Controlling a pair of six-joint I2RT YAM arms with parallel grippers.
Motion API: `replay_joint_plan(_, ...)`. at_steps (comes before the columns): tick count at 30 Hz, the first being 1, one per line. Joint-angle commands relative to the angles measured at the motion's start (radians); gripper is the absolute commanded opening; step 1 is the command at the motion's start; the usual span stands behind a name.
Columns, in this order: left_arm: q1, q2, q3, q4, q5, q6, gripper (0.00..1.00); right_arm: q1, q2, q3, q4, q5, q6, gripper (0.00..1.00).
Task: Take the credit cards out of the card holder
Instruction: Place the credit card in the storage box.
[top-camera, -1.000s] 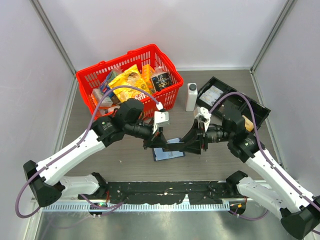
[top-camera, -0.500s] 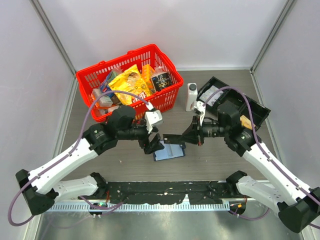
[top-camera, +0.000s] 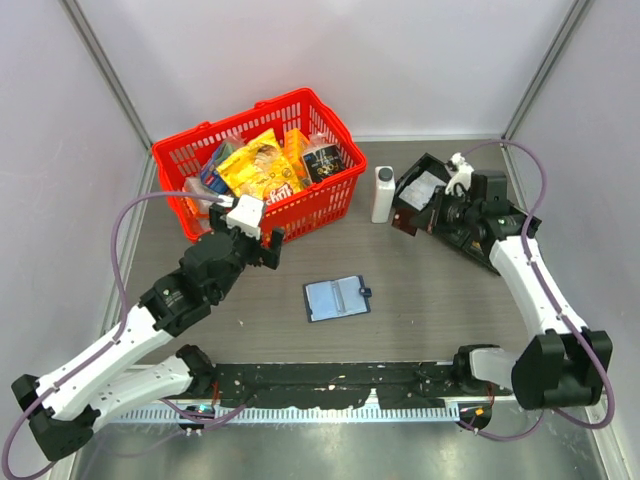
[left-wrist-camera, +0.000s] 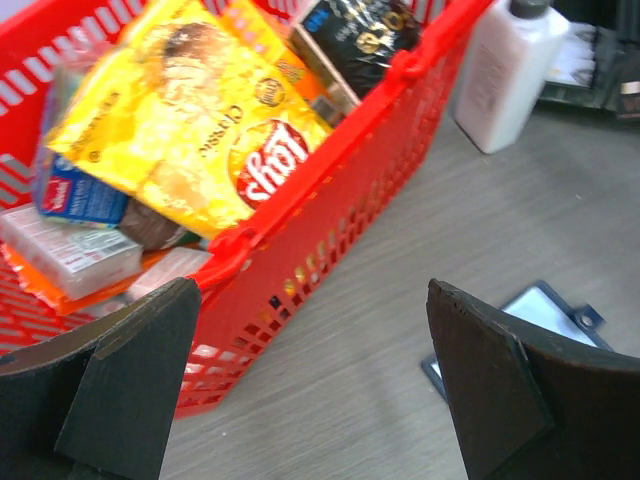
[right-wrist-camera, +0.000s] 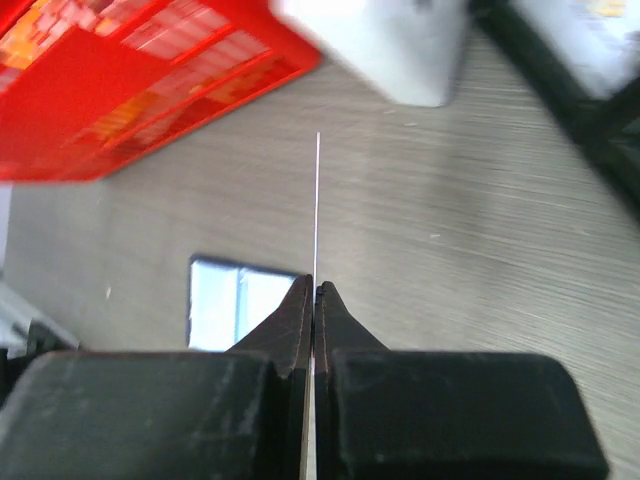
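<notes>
The card holder (top-camera: 337, 298) lies open and flat on the table between the arms, pale blue sleeves up; it also shows in the left wrist view (left-wrist-camera: 548, 312) and the right wrist view (right-wrist-camera: 236, 302). My right gripper (top-camera: 418, 216) (right-wrist-camera: 313, 286) is shut on a credit card (top-camera: 404, 223), held off the table by the black tray. In the right wrist view the card (right-wrist-camera: 317, 200) is edge-on, a thin pale line. My left gripper (top-camera: 268, 246) (left-wrist-camera: 312, 300) stands open and empty beside the red basket, well left of the holder.
A red basket (top-camera: 331, 199) full of snack packets stands at the back left. A white bottle (top-camera: 383, 193) stands to its right. A black compartment tray (top-camera: 500, 215) with white packets sits at the back right, under my right arm.
My left gripper opened, let go of the card and drew back left toward the basket. My right gripper shut on a card, took it from my left gripper and carried it back right to the tray.
</notes>
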Motion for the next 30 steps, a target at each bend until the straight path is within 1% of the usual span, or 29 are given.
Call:
replay_joint_plan(1,0.003,-0.037,-0.029,0.14,-0.183,0.017,1.0,-0.109,0.064,0.092,-0.039,0.198,0.089,0.01)
replay_joint_plan(4,0.002,-0.043,-0.046,0.163,-0.227,0.034,1.0,-0.186,0.111,0.118,-0.055,0.311,0.115,0.01)
replay_joint_plan(6,0.003,-0.045,-0.049,0.166,-0.246,0.034,1.0,-0.233,0.139,0.129,-0.052,0.354,0.132,0.01)
replay_joint_plan(10,0.003,-0.039,-0.048,0.172,-0.318,0.034,1.0,-0.293,0.24,0.177,-0.05,0.33,0.153,0.01)
replay_joint_plan(16,0.002,-0.047,-0.062,0.189,-0.318,0.071,1.0,-0.304,0.403,0.302,-0.085,0.243,0.098,0.01)
replay_joint_plan(21,0.003,-0.047,-0.066,0.196,-0.323,0.079,1.0,-0.305,0.518,0.361,-0.116,0.172,0.069,0.01)
replay_joint_plan(30,0.005,-0.037,-0.071,0.206,-0.307,0.089,1.0,-0.31,0.638,0.439,-0.196,0.117,0.011,0.01)
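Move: Ahead and to the right of the right hand, which already grips a card, lies the pile of black cards in the storage box's middle compartment, about 14 cm forward, 17 cm right and 17 cm below. The white cards' compartment is some 8 cm farther out and 11 cm left of that pile. The white bottle stands about 9 cm ahead and 10 cm left of the hand. From the empty left hand the pile is roughly 20 cm ahead and 53 cm right. Swinging right and forward first, the right hand then turns to forward and down, carrying the pinched card to the black pile: about 14 cm right, 10 forward and 10 down in all. It yaws clockwise, easing back a little late on, and the fingers tip more steeply down, still shut on the card. The left hand, open, drifts 5 cm left, turning counter-clockwise. ##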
